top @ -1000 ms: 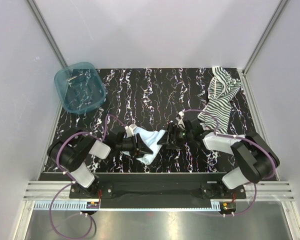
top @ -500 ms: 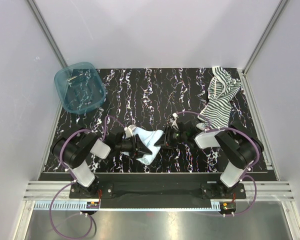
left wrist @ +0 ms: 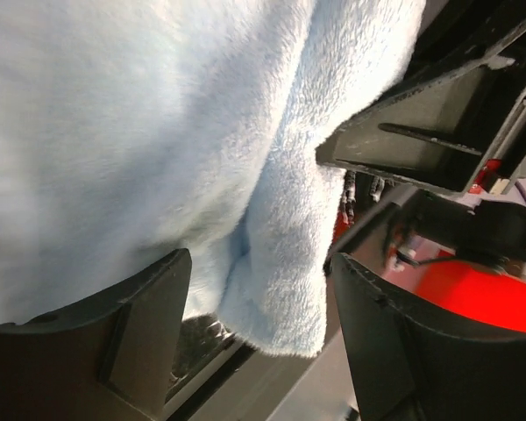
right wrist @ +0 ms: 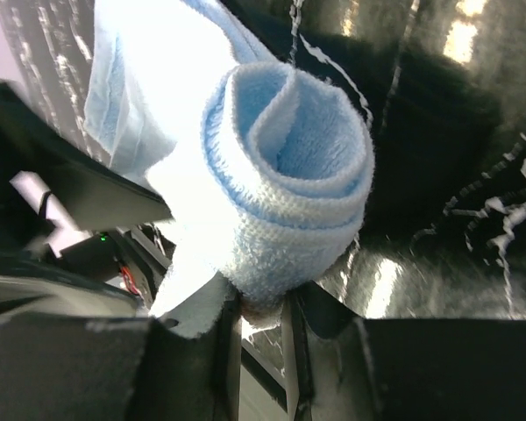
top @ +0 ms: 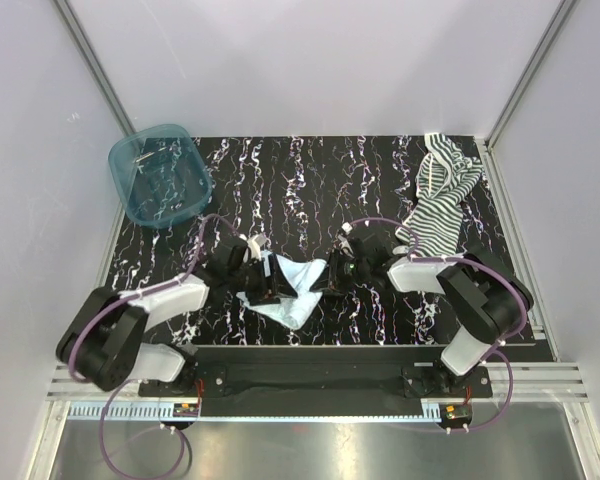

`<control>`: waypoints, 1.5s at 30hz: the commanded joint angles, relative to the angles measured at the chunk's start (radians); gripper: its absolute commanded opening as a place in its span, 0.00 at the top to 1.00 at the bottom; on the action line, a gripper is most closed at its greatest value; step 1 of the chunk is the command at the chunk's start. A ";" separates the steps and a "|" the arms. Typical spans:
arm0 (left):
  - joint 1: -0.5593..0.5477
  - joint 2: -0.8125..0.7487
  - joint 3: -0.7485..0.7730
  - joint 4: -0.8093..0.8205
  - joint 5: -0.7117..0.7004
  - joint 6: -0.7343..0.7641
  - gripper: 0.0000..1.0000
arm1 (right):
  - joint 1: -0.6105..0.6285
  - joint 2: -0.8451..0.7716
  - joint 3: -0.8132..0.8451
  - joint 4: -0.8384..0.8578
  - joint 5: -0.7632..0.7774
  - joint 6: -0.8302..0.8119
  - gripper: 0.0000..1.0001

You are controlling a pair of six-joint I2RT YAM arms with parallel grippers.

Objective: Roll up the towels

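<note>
The pale blue towel (top: pixel 292 296) lies partly rolled near the table's front middle. In the right wrist view its rolled end (right wrist: pixel 291 180) faces the camera as a spiral, and my right gripper (right wrist: pixel 272 329) is shut on the roll's lower edge. My left gripper (left wrist: pixel 261 326) stands open around a hanging fold of that towel (left wrist: pixel 149 132), with a gap on each side. From above, the left gripper (top: pixel 273 284) and right gripper (top: pixel 327 279) meet at the towel from either side. The striped towel (top: pixel 441 200) lies crumpled at the back right.
A teal plastic basket (top: pixel 160 176) stands at the back left corner of the black marbled table (top: pixel 300 190). The right gripper's black body (left wrist: pixel 438 123) sits close in front of the left wrist camera. Grey walls enclose the table on three sides.
My left gripper has opened and its arm has swung out to the left. My right gripper has moved in leftward and shut on the blue towel's roll.
</note>
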 commanded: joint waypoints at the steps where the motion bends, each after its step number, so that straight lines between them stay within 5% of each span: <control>1: 0.004 -0.099 0.098 -0.293 -0.187 0.164 0.28 | 0.008 -0.053 0.049 -0.177 0.063 -0.068 0.82; 9: -0.018 -0.213 0.259 -0.497 -0.331 0.279 0.27 | 0.008 -0.085 0.108 -0.390 0.097 -0.112 0.83; 13: -0.104 -0.287 0.316 -0.549 -0.541 0.322 0.27 | 0.008 -0.091 0.147 -0.488 0.129 -0.131 0.83; 20: -0.471 -0.247 0.414 -0.635 -0.935 0.349 0.27 | 0.017 -0.098 0.251 -0.683 0.215 -0.149 0.83; 25: -0.610 -0.098 0.492 -0.712 -1.154 0.297 0.27 | 0.024 -0.078 0.291 -0.784 0.246 -0.152 0.83; 34: -0.896 0.080 0.636 -0.709 -1.321 0.289 0.27 | 0.037 -0.047 0.329 -0.827 0.258 -0.146 0.83; 45: -1.000 0.321 0.748 -0.725 -1.305 0.231 0.28 | 0.042 -0.025 0.366 -0.860 0.254 -0.161 0.83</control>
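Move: The near end of the rolled blue towel, which my left hand goes for, lies some 6 cm back from it, 4 cm to its right and about 3 cm lower. The loose flat part lies level with it, about 4 cm to its left. From my right hand, already pinching the far end of the roll, the near end is about 10 cm back and 6 cm left. The striped towel is some 16 cm ahead of my right hand and 25 cm to its right. I lift my open left hand clear of the towel, first slightly forward and left, then swing it back and right in an arc, sinking a little over the roll's near end, fingers turning from rightward to slanting forward. Meanwhile my right hand keeps its pinch and drags the roll about 5 cm right and slightly back, tipping some 30 degrees so its fingers point more steeply down. ##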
